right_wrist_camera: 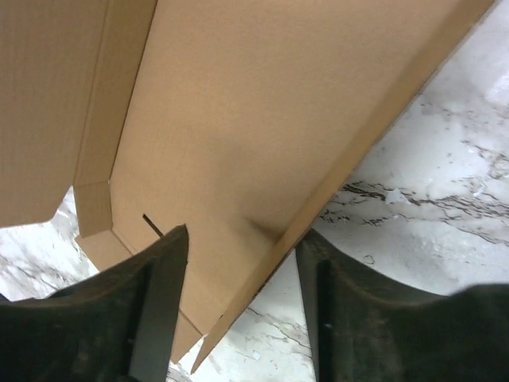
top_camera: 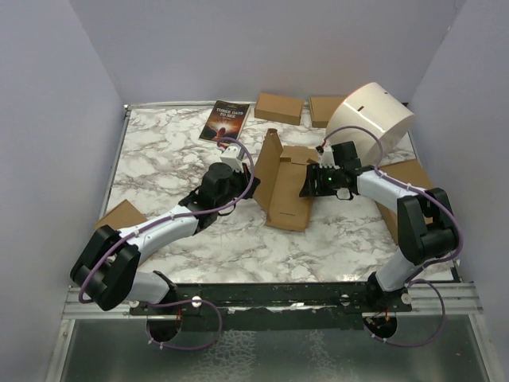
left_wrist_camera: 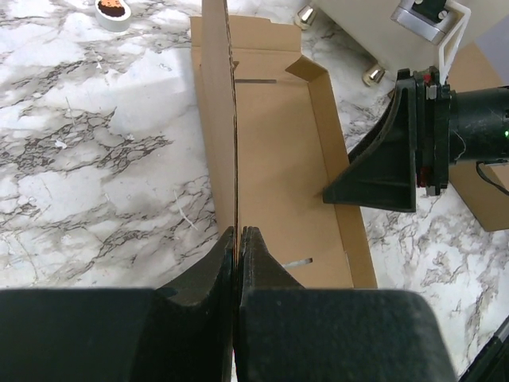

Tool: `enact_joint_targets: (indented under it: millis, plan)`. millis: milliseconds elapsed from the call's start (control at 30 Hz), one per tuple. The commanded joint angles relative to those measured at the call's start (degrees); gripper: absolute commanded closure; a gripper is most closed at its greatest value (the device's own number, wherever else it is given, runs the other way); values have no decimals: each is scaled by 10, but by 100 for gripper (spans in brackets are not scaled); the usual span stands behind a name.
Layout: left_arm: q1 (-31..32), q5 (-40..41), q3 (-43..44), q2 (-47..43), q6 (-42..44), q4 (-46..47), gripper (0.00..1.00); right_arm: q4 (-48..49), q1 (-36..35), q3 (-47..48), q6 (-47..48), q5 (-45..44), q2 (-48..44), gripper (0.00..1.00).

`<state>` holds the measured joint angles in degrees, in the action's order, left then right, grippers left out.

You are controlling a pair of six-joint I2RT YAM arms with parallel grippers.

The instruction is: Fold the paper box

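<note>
The paper box (top_camera: 283, 189) lies half-folded in the middle of the marble table, a brown cardboard sheet with its left panel (left_wrist_camera: 216, 119) standing upright. My left gripper (left_wrist_camera: 238, 232) is shut on the near edge of that upright panel; from above it (top_camera: 251, 170) sits at the box's left side. My right gripper (top_camera: 305, 185) is at the box's right wall. In the right wrist view its jaws (right_wrist_camera: 242, 255) stand open, with the raised right wall's edge (right_wrist_camera: 350, 167) passing between them and untouched by either finger (right_wrist_camera: 163, 274).
A dark book (top_camera: 225, 119), two small brown boxes (top_camera: 278, 107) (top_camera: 326, 110) and a white round drum (top_camera: 371, 119) line the back. A flat brown box (top_camera: 411, 177) lies at the right, another cardboard piece (top_camera: 123, 215) at the left, and a small white bowl beyond the box.
</note>
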<state>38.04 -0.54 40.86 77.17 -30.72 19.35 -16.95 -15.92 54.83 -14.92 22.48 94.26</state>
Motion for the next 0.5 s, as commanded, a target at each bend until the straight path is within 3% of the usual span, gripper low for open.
enact_joint_targets:
  millis: [0, 300, 467]
  plan:
    - [11, -28, -1, -20, 21, -33, 100, -1, -15, -10, 83, 56, -24, 37]
    - [-3, -54, 13, -44, 103, -88, 100, -70, 9, 2, 213, 99, -60, 10]
    - [-24, -77, 16, -57, 110, -101, 100, -115, 49, 5, 291, 129, -95, 7]
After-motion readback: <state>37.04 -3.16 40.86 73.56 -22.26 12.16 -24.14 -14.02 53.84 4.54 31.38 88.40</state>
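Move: The box's right side wall runs between the right hand's half-open fingers, its middle only 1 cm or so ahead, to the right and below. The box floor is about 5 cm to this hand's left and 4 cm down; the tall panel's middle stands about 9 cm left, 5 cm ahead and 5 cm higher. The white cylinder is some 18 cm right and 20 cm ahead. From the left hand, holding that panel, the wall is about 16 cm right, 1 cm ahead and 12 cm down. The right hand opens from half to nearly fully wide around the side wall as it draws back about 3 cm towards the robot, first level, then rising some 2 cm and easing back to the right, turning roughly 15 degrees counter-clockwise; whether a finger rubs the wall can't be seen. Meanwhile the left hand keeps its pinch on the tall panel, carrying it about 2 cm left and back with a slight roll that lifts the hand's left side. ##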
